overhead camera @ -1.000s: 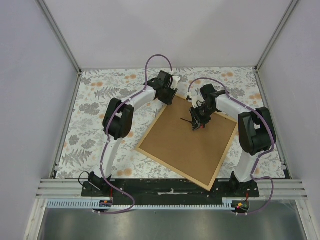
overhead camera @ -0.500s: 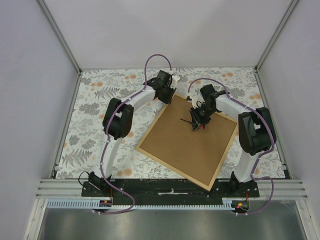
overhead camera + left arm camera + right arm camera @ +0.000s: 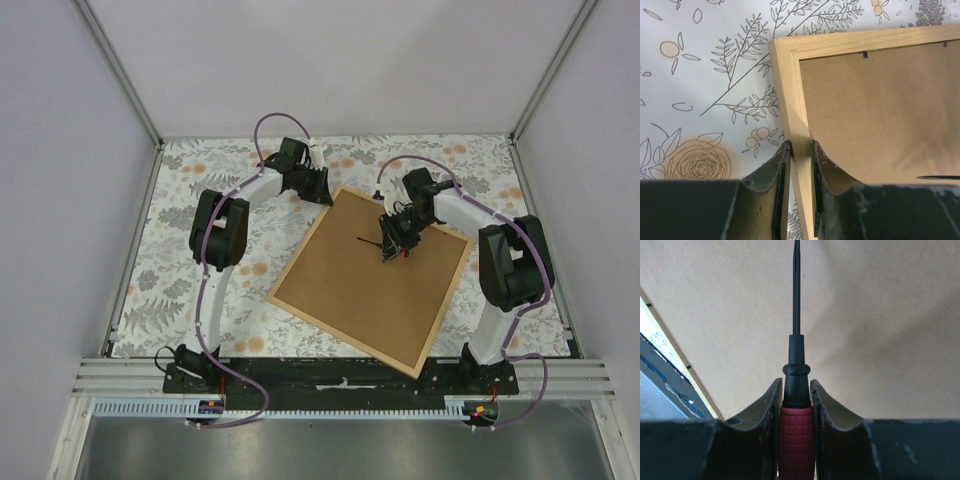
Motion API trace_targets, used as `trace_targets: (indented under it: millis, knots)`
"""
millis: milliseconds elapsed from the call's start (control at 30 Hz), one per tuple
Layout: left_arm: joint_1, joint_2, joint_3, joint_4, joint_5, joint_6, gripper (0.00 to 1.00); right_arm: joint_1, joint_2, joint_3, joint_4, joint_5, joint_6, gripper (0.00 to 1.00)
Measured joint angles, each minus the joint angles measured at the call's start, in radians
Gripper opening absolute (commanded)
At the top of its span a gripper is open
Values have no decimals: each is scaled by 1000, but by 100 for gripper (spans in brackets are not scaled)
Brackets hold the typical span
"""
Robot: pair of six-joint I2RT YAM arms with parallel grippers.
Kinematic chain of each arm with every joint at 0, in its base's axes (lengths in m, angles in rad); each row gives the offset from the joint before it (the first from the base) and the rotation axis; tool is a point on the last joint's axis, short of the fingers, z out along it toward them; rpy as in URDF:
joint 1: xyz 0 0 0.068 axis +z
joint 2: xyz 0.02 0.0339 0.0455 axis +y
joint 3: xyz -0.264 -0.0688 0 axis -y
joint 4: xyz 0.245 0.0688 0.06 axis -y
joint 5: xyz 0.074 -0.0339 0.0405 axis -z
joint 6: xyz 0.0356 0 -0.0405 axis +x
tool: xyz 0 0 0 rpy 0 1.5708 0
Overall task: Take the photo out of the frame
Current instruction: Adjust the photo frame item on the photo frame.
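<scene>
The frame [image 3: 360, 300] lies back side up on the table, its brown board facing me inside thin light-tan wooden strips. My left gripper [image 3: 320, 190] is at the frame's far corner, and in the left wrist view the left gripper [image 3: 801, 146] is shut on the frame's wooden strip [image 3: 785, 90] just below that corner. Over the board's far part, my right gripper [image 3: 393, 248] is shut on a screwdriver [image 3: 370, 241]. In the right wrist view the right gripper [image 3: 796, 382] clamps the red handle, and the screwdriver's black shaft [image 3: 796, 300] points across the board. The photo is hidden.
A floral tablecloth [image 3: 190, 220] covers the table around the frame. Small dark tabs [image 3: 865, 54] sit along the inner edge of the frame's back. Grey walls and metal posts [image 3: 120, 75] enclose the table, and the arm bases stand on the near rail [image 3: 340, 385].
My left arm swung to the left and its jaws narrowed onto the frame's strip near the far corner. The frame shifted slightly left. The right arm and screwdriver barely moved.
</scene>
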Motion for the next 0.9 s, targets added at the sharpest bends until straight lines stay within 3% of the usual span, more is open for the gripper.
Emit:
trace_targets:
  millis: [100, 333, 433, 600, 733, 900]
  knots:
    - [18, -12, -32, 29, 34, -19, 15, -8, -18, 0, -9, -18, -3, 0]
    - [78, -61, -120, 55, 103, -77, 64, -69, -166, 0, -41, -69, -27, 0]
    - [99, -67, -89, 10, 105, -69, 77, -111, -248, 4, -57, -84, -41, 0]
    - [84, -66, 124, -95, 69, 25, 83, -182, -343, 25, -80, -96, -56, 0]
    - [3, -65, 315, -153, -11, 202, 87, -224, -397, 25, -97, -95, -63, 0]
    - [-148, -42, 370, -167, -130, 474, 88, -260, -481, 5, -98, -108, -69, 0]
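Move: The photo frame lies face down. The left hand grips its left rail, with the far-left corner about 5 cm ahead and 2 cm to the right, level with the fingers, and the frame's middle some 20 cm back and 9 cm right. From the right hand, which holds the screwdriver over the backing board, that middle is about 2 cm back, 3 cm left and 4 cm below; the far rail's middle is some 15 cm ahead and 3 cm right. The frame's left rail, still pinched at first, is drawn slightly left; then the left fingers open wide and the hand comes free, about 4 cm left in all, before climbing some 14 cm and swinging back right over the far-left corner while the fingertips tip forward. The right hand keeps the screwdriver and rises about 15 cm off the board, drifting 7 cm right, its fingertips also tipping forward. ##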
